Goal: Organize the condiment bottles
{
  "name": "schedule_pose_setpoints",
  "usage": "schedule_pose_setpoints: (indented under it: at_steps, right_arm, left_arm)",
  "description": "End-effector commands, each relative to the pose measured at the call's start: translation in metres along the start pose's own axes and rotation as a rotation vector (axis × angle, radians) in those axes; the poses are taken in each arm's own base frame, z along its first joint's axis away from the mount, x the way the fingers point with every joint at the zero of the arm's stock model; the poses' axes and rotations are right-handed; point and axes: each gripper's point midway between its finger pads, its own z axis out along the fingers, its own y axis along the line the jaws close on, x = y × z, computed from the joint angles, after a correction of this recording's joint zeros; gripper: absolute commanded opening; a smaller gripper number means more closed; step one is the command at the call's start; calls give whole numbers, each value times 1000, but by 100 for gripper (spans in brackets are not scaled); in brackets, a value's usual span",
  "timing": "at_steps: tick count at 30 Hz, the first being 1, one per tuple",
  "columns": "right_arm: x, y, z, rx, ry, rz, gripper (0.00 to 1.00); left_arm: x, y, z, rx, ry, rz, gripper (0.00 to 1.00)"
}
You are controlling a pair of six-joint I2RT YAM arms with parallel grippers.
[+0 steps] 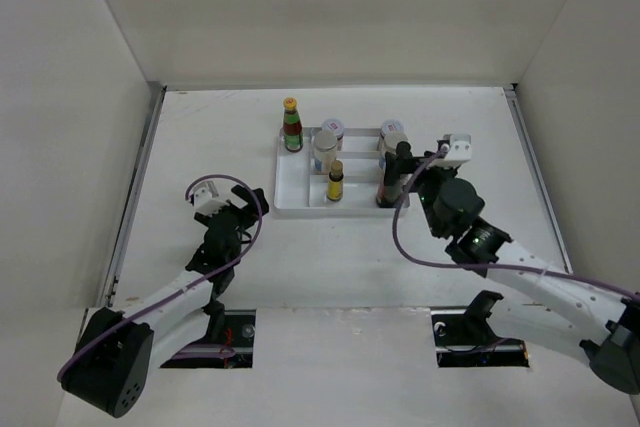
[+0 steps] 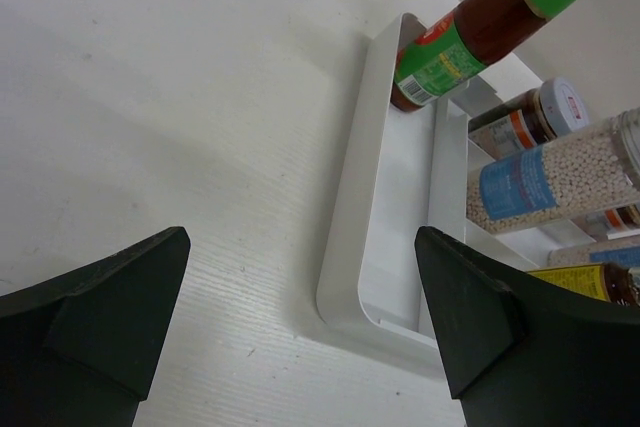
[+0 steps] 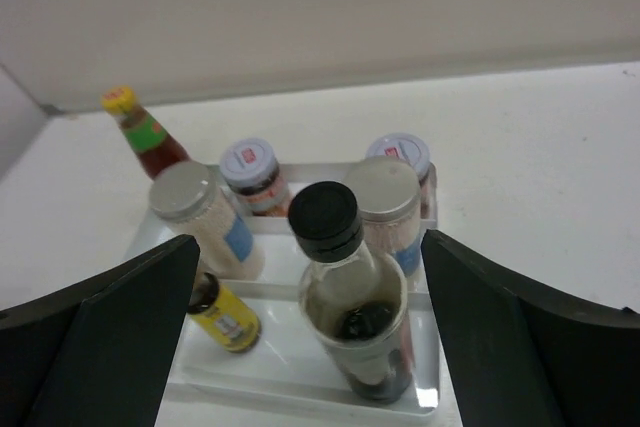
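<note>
The condiment bottles stand in a white divided tray (image 1: 290, 199). The red sauce bottle (image 1: 291, 125) with a yellow cap is at its back left corner. Two white-lidded jars (image 3: 250, 175) (image 3: 403, 155) are in the back row, and two shakers (image 3: 205, 217) (image 3: 385, 207) stand in front of them. A small yellow bottle (image 3: 225, 317) and the tall dark black-capped bottle (image 3: 355, 297) are in the front row. My right gripper (image 3: 308, 239) is open, its jaws wide on either side of the dark bottle and apart from it. My left gripper (image 2: 302, 237) is open by the tray's front left corner (image 2: 345, 287).
White walls close in the table on the left, back and right. In the left wrist view the red sauce bottle (image 2: 470, 32), a jar (image 2: 545, 117) and a shaker (image 2: 560, 172) lie beyond the tray's left rim.
</note>
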Motion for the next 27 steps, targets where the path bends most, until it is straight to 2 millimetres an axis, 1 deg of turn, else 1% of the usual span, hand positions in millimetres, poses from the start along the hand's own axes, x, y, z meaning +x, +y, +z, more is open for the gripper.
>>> schedule_pose_setpoints:
  at_steps: [1,3,5,7,11,13,15,17,19,21,22,25,27]
  right_arm:
    - [-40,22,-27,-106,-117,126,100]
    - [-36,51,-43,-234,-109,162,100]
    - [-18,84,-57,-369,-74,184,100]
    - [12,113,-67,-482,-20,180,100]
    - [75,162,-84,-639,120,155,100]
    - [97,185,-94,-710,174,127,100]
    - [122,204,-102,-764,225,95,100]
    - [146,215,-109,-790,256,65,100]
    - [165,221,-114,-807,266,35,100]
    - [170,226,-123,-833,250,-27,100]
    - [169,226,-124,-828,235,-47,100]
    - [168,218,-115,-768,199,-89,100]
    - [170,214,-114,-754,194,-110,100]
  left_arm:
    - [-19,-16,6,11,-38,-17,100]
    - [-22,-16,7,-3,-32,-16,100]
    - [-23,-15,7,-17,-25,-13,100]
    - [-25,-8,7,-54,-23,-16,100]
    - [-28,25,5,-194,-8,-51,100]
    - [-28,42,3,-252,1,-67,100]
    - [-26,53,1,-292,19,-71,100]
    - [-26,57,0,-319,31,-67,100]
    - [-28,58,-1,-340,44,-57,100]
    - [-31,59,-2,-351,41,-54,100]
    - [-33,59,-2,-355,34,-54,100]
    - [-40,54,2,-356,22,-55,100]
    - [-40,51,5,-355,26,-51,100]
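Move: The dark bottle that I've just let go of stands in the tray's near right part, about 3 cm ahead of my right hand and 1 cm left, its middle some 14 cm below. The small yellow bottle is about 13 cm left of it and level with it; the blue-label jar stands 6 cm beyond it. From my left hand, the dark bottle is roughly 35 cm right and 4 cm ahead, the white tray's middle 24 cm right and 9 cm ahead. With my fingers already wide open, I draw my right hand back from the dark bottle, rising about 4 cm, then swing it left and sink low over the bare table in front of the tray, ending some 22 cm left and 16 cm back, turned about 50 degrees counter-clockwise. My empty left hand slides about 6 cm left, away from the tray, tipping down slightly. ##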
